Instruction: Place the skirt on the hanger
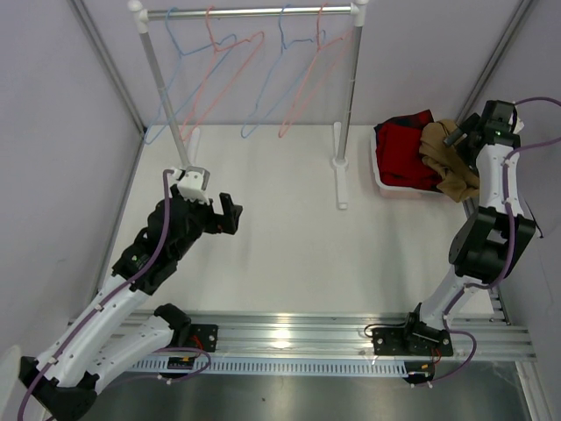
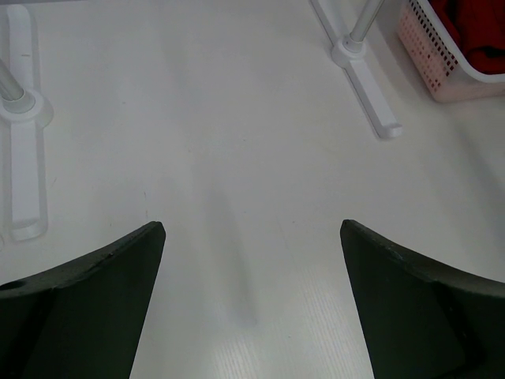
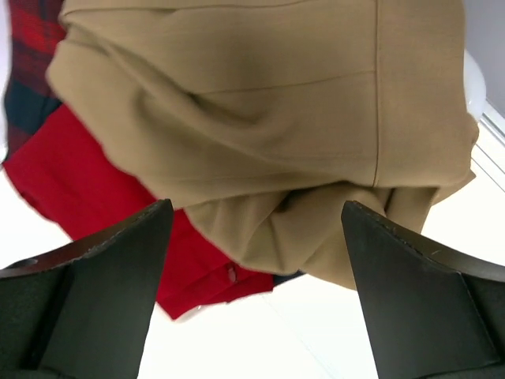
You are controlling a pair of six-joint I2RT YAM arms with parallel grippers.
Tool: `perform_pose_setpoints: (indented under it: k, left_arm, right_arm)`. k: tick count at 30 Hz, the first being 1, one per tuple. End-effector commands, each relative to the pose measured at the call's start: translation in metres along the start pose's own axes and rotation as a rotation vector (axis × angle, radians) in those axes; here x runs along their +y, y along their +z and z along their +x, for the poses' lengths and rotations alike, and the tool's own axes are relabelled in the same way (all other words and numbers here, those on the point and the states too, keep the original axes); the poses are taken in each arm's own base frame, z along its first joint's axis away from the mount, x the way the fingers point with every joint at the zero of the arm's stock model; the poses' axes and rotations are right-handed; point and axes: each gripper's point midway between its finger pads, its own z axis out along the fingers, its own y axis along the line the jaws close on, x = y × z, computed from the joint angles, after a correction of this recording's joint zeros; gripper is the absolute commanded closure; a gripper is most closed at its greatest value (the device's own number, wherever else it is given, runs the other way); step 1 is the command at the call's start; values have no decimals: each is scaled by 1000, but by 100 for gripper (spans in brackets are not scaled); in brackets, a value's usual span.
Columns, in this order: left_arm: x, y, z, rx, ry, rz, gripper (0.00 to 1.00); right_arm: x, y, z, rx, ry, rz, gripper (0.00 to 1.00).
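Note:
The tan-brown skirt [image 1: 449, 162] lies crumpled in a basket [image 1: 382, 180] at the table's far right, partly over a red garment [image 1: 406, 151]. My right gripper [image 1: 459, 137] hovers just above it, open. In the right wrist view the skirt [image 3: 260, 118] fills the top, and its folded lower edge sits between the spread fingers [image 3: 118, 276] of the gripper [image 3: 256, 229] without touching them. Two salmon-pink hangers [image 1: 224, 86] [image 1: 316, 84] hang on the rail at the back. My left gripper [image 1: 224, 216] is open over bare table, also seen in the left wrist view [image 2: 252, 237].
Light blue hangers [image 1: 195, 85] share the white clothes rack [image 1: 263, 12], whose feet [image 1: 340, 180] stand on the table. In the left wrist view a rack foot [image 2: 367, 79] and the pink basket [image 2: 430, 47] lie ahead to the right. Grey walls close in both sides.

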Motion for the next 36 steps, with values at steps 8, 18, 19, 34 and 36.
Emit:
perform_pose_setpoints:
  k: [8,18,19,34,36]
  left_arm:
    - [-7,-9,-18,-50,-14,35,1]
    - [-5,-8,-16,-45,-8,26,1]
    - [-5,-8,-16,-45,-8,24,1]
    - [-3,-8,-18,-48,-4,12,1]
    - [-3,-8,-18,-48,-4,11,1]
  right_arm:
    - [-12,39,-20,-52,47,119,4]
    - [-9,68,-17,-33,33,122,37]
    - [-7,68,-18,-32,30,114,44]
    - [68,-21,-80,-174,-23,-100,100]
    - [81,-41,-88,-200,-26,-146,100]
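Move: The tan skirt's middle lies about 4 cm ahead of the open right hand, 2 cm to its right and some 7 cm below. The red cloth is about 12 cm left of that hand and 2 cm ahead, at nearly the skirt's height; the plaid cloth lies roughly 11 cm ahead and 12 cm left. From the left hand the skirt is some 24 cm ahead, 65 cm right and 13 cm lower. The right fingers pinch a fold of the tan skirt: the wide-open hand sinks about 5 cm into the pile, easing forward and right and tipping down slightly, then closes fully while still creeping forward. Keeping the pinch, the hand climbs about 8 cm, still going forward, edging back left as the wrist tips up again. ##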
